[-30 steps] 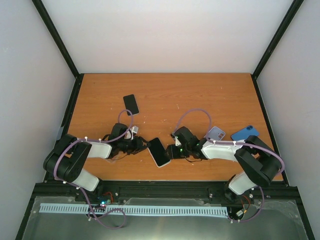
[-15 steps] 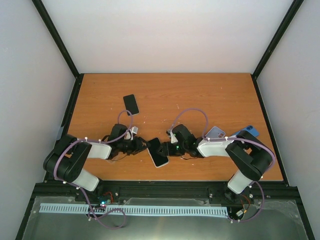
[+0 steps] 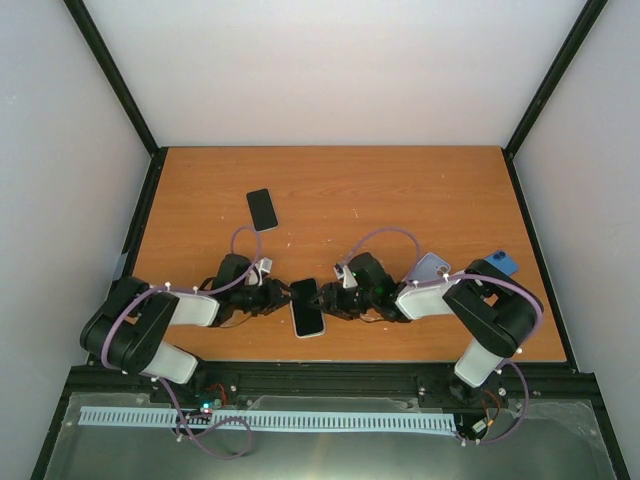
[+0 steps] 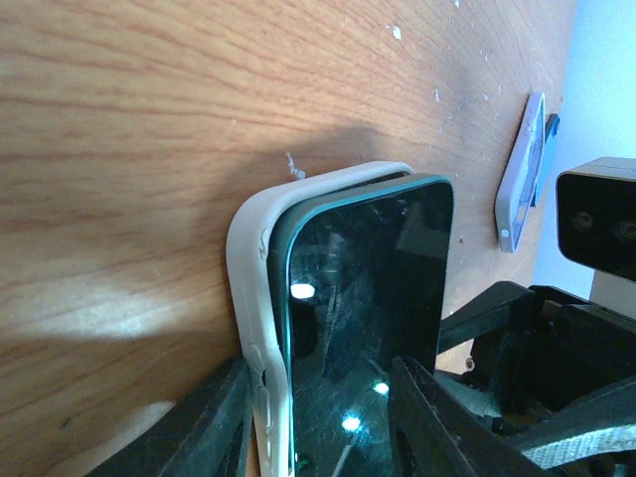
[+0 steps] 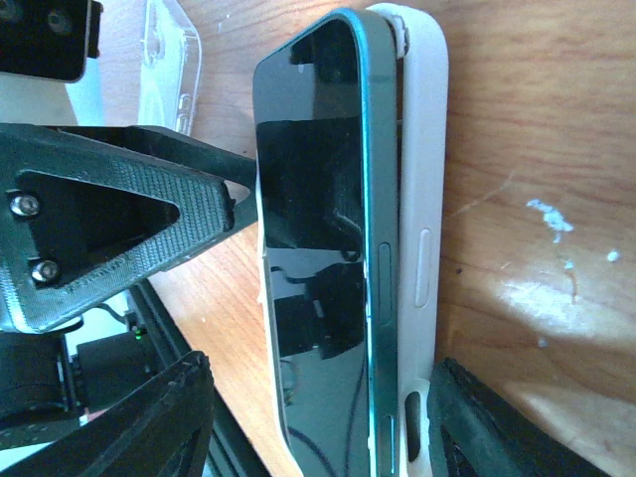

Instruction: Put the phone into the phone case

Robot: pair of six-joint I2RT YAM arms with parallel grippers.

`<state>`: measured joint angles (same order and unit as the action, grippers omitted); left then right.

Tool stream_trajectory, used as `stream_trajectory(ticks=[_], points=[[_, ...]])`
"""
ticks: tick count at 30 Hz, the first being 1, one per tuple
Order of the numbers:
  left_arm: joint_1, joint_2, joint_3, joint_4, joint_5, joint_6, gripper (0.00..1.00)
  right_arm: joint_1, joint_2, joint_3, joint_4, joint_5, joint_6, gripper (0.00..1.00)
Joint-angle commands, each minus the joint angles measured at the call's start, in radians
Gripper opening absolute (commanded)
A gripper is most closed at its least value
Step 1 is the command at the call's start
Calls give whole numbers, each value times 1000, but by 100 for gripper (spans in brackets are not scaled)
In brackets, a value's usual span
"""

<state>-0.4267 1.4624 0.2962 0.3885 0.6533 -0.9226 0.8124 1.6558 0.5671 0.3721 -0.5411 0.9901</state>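
The phone, dark glass with a teal rim, lies near the table's front edge, partly sunk in a white phone case. In the right wrist view the phone stands proud of the case along one long side. My left gripper is part open at the left long side, one finger by the case, the other by the glass. My right gripper straddles the right long side, open, with a gap between one finger and the phone.
A second black phone lies farther back on the left. A lilac case and a blue case lie at the right, by the right arm. A clear case lies beside the left gripper.
The phone in its case has turned from slanted to nearly square with the table edge and slid left. My right gripper has moved left over its right long side and opened wider.
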Motion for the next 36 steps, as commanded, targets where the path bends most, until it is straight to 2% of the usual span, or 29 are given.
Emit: stream_trajectory(ticks=[1,13,21,30,33,36], points=[[-24,-27,-16,23,38,-21,39,7,-11,2,218,-54,105,58],[-27,-89,-42,16,41,-50,43,7,28,-46,467,-99,233,59],[-27,-107,-55,3,29,-57,44,8,30,-22,361,-82,159,58],[-27,-119,-54,-10,22,-63,44,8,35,-11,317,-63,105,28],[-27,-117,-48,-14,20,-65,44,8,48,-4,316,-66,101,22],[-27,-119,-45,-20,18,-64,44,8,55,4,298,-60,91,20]])
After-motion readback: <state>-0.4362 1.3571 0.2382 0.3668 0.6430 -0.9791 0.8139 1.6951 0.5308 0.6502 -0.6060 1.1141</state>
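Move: The teal phone lies screen-up on the white case between both grippers. Their middle is about 4 cm right of the left hand and 3 back; from the right hand it is about 4 cm left and 2 back, both roughly 1 to 2 cm below. From the left hand, the clear case lies some 14 cm left and about level; the black phone stands about 26 cm ahead and 6 left. The lavender case is roughly 27 cm right of the right hand and 9 ahead. Raise the right gripper about 4 cm and 2 cm left with the right long edge of phone and case between its open fingers, tilting the fingertips up some 10 degrees; then ease down 1 cm and close the fingers to pinch phone and case together. Keep the left fingers straddling the lower left edge while that hand slides back about 1.5 cm. ##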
